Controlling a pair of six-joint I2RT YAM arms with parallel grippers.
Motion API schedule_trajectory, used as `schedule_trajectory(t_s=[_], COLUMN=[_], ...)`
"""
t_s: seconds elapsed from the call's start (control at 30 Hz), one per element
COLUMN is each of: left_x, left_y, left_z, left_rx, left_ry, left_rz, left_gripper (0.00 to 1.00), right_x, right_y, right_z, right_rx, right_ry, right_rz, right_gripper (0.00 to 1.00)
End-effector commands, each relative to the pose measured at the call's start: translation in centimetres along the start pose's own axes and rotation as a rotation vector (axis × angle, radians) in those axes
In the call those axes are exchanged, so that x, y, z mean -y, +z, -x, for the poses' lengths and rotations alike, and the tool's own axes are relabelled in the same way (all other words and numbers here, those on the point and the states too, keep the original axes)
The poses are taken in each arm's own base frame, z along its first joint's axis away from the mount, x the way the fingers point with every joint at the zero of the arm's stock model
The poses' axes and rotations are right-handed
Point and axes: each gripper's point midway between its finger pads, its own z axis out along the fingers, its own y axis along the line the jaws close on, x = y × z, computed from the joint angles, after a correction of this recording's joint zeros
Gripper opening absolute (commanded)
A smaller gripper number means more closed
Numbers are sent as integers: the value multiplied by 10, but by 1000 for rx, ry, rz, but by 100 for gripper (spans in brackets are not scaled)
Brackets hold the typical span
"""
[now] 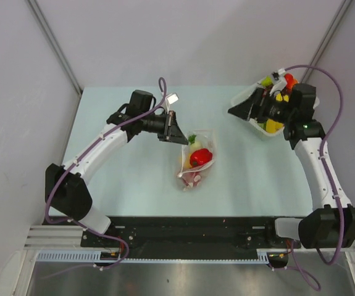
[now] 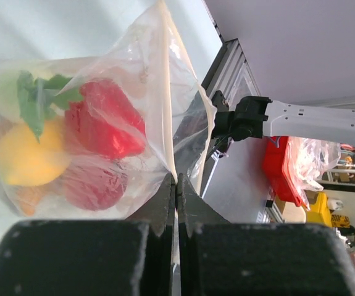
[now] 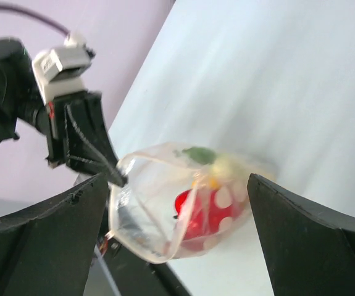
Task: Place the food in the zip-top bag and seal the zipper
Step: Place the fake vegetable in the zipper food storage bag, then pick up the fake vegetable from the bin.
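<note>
The zip-top bag [image 1: 197, 159] lies mid-table, clear with cream dots, its mouth gaping toward the left arm. Inside it I see food: a red bell pepper [image 2: 106, 120], a yellow lemon [image 2: 29, 154] and a green-topped radish [image 2: 38, 98]. My left gripper [image 1: 178, 132] is shut on the bag's rim, and the pale zipper [image 2: 167, 92] strip runs down into its jaws [image 2: 176, 180]. The right wrist view shows the bag [image 3: 183, 203] held open by that pinch. My right gripper [image 1: 233, 111] is open and empty, well to the right of the bag, above a basket.
A white basket [image 1: 265, 131] at the back right holds more toy food, yellow [image 1: 275, 126] and orange-red [image 1: 290, 80] pieces; the right arm's wrist hangs over it. Grey walls close in the table on the left, back and right.
</note>
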Motion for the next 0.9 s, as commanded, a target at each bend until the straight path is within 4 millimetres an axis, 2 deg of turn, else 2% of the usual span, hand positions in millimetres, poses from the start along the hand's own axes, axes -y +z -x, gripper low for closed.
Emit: schedule_trajectory(t_s=[0.0, 0.07, 0.1, 0.13, 0.17, 0.2, 0.23, 0.27, 0.3, 0.33, 0.43, 0.47, 0.5, 0.53, 0.57, 0.6, 0.63, 0.67, 0.7, 0.73, 0.8, 0.87], left_x=[10, 8, 10, 9, 8, 8, 8, 7, 7, 6, 5, 4, 4, 4, 4, 3, 2, 2, 0, 0, -2, -4], left_y=[-9, -9, -11, -11, -11, -11, -11, -11, -11, -10, -10, -9, -10, -9, -9, -9, -8, -8, -7, -7, -6, -6], left_z=[6, 6, 7, 6, 5, 4, 4, 4, 3, 3, 3, 3, 3, 4, 4, 4, 4, 4, 3, 3, 2, 1], left_rx=[35, 39, 45, 39, 37, 34, 34, 34, 31, 31, 31, 30, 33, 36, 35, 35, 31, 31, 29, 26, 24, 21], left_ry=[26, 39, 49, 53, 57, 55, 57, 57, 55, 52, 49, 47, 51, 51, 50, 50, 47, 47, 42, 41, 41, 38], left_rz=[-41, -27, -27, -25, -22, -21, -21, -18, -20, -18, -14, -11, -11, -10, -10, -10, -8, -10, -7, -6, -3, 2], left_gripper=[0, 0, 0, 0, 0, 0, 0, 0, 0, 0, 0, 0, 0, 0, 0, 0, 0, 0, 0, 0, 0, 0], right_x=[20, 36, 61, 71, 77, 85, 115, 117, 132, 163, 197, 235, 236, 253, 288, 300, 298, 302, 332, 324, 354, 359], right_y=[-30, -47, -64, -71, -85, -94, -104, -112, -114, -112, -120, -114, -118, -116, -107, -106, -106, -102, -91, -92, -75, -69], right_z=[55, 88, 107, 119, 144, 158, 169, 189, 195, 197, 222, 219, 237, 239, 230, 234, 249, 250, 239, 256, 239, 238], right_rx=[144, 229, 281, 309, 371, 404, 420, 451, 451, 433, 451, 424, 437, 425, 383, 371, 387, 373, 329, 338, 267, 249], right_ry=[-130, -214, -217, -240, -293, -313, -300, -352, -362, -336, -393, -363, -419, -414, -374, -392, -426, -420, -410, -482, -462, -487], right_rz=[-59, -133, -196, -219, -262, -297, -350, -386, -420, -460, -542, -580, -600, -622, -644, -655, -651, -638, -643, -641, -632, -617], right_gripper=[100, 100, 100, 100, 100, 100, 100, 99, 99, 99, 99, 100, 100, 100, 99, 100, 100, 100, 100, 100, 100, 100])
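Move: The red pepper in the basket lies about 33 cm ahead of the right hand, 25 cm to its right and 24 cm below. The orange sits roughly 4 cm to the right of the pepper and 3 cm nearer, the pear some 6 cm to its left, and the bananas about 14 cm nearer and 5 cm to its left. From the left hand, the pepper is about 40 cm ahead, 43 cm to the right and 16 cm below. Swing the wide-open right gripper away from the bag, about 33 cm right and 28 cm forward, towards the red pepper's end of the basket. Arc up a little first, then sink about 10 cm, turning clockwise until the fingers point mostly forward and rolling the hand's left side down. Keep the left gripper shut on the bag's mouth, nearly still. ##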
